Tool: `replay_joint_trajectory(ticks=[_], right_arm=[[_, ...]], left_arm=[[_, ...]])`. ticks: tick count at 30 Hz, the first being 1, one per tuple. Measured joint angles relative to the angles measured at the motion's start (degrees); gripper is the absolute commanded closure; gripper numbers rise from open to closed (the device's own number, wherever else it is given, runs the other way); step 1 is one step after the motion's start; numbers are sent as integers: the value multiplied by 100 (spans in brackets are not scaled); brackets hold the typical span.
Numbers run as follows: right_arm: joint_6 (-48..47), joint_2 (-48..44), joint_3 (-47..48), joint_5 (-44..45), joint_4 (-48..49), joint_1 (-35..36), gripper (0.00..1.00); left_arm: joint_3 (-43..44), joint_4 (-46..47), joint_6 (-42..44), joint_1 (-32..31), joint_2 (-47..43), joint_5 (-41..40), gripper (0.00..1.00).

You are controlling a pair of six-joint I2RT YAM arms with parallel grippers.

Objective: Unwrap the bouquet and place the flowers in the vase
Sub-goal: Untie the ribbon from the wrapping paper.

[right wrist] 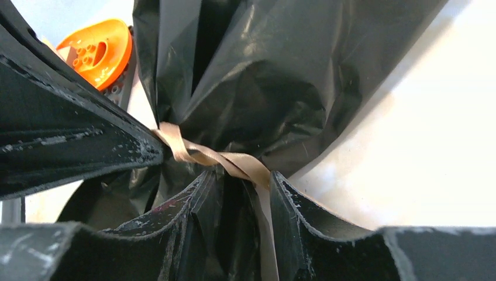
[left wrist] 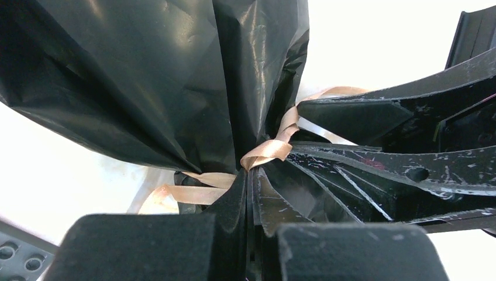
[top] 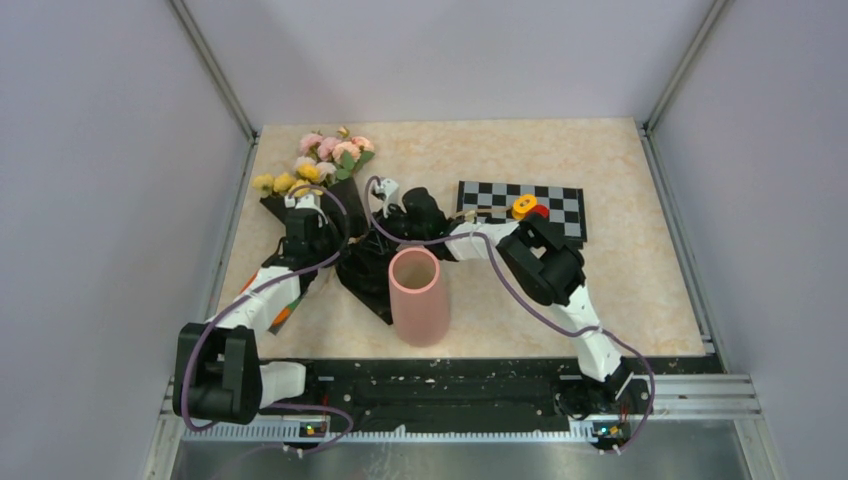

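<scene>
The bouquet (top: 330, 165) lies at the back left of the table, pink, peach and yellow flowers (top: 342, 150) pointing away, in black wrapping paper (left wrist: 146, 82). A tan ribbon (right wrist: 234, 164) ties its neck. My left gripper (left wrist: 252, 175) is shut, and the ribbon (left wrist: 269, 151) bends away right at its tips. My right gripper (right wrist: 243, 181) comes in from the other side, part open around the gathered neck with the ribbon running between its fingers (right wrist: 292, 199). The pink vase (top: 418, 295) stands upright just in front of the bouquet's lower end.
A checkerboard mat (top: 560, 205) at the back right carries a yellow-orange block (top: 523, 206) and a red one (top: 540, 211). An orange block (right wrist: 96, 52) lies near the left arm. Grey walls and metal rails close in the table on three sides.
</scene>
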Motion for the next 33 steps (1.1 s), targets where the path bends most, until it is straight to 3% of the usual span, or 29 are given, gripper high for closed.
replay_joint_trajectory(ticks=[8,14,17,25,33], right_arm=[[-96,149,345,22,-103,44,64],[-144,317,452,140,-181,46,94],[-118,319,426,271,-125,66,100],[280,155,-48,872,341,160,100],[835,-98,-468,846,695,160,98]], left_arm=[[4,-31,-2,4,2,44,100],[11,-52,-13,4,37,61,100],[11,-63,-57,13,37,46,100],[9,-94,-389,223,37,87,100],[-334,103,-767,922,-142,863,100]])
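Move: The ribbon lies about 1 cm ahead of the right hand, 1 cm left and 1 cm below, between its open fingers. The flowers are some 14 cm ahead of that hand and 11 cm left; the pink vase some 13 cm back and 9 cm right. From the left hand, already gripping the ribbon, the stretch to be pinched is about 3 cm right and 2 cm ahead. Right hand edges forward-left, dips, pinches the ribbon, then draws back right; left, still gripping, pulls left 2.5 cm. ##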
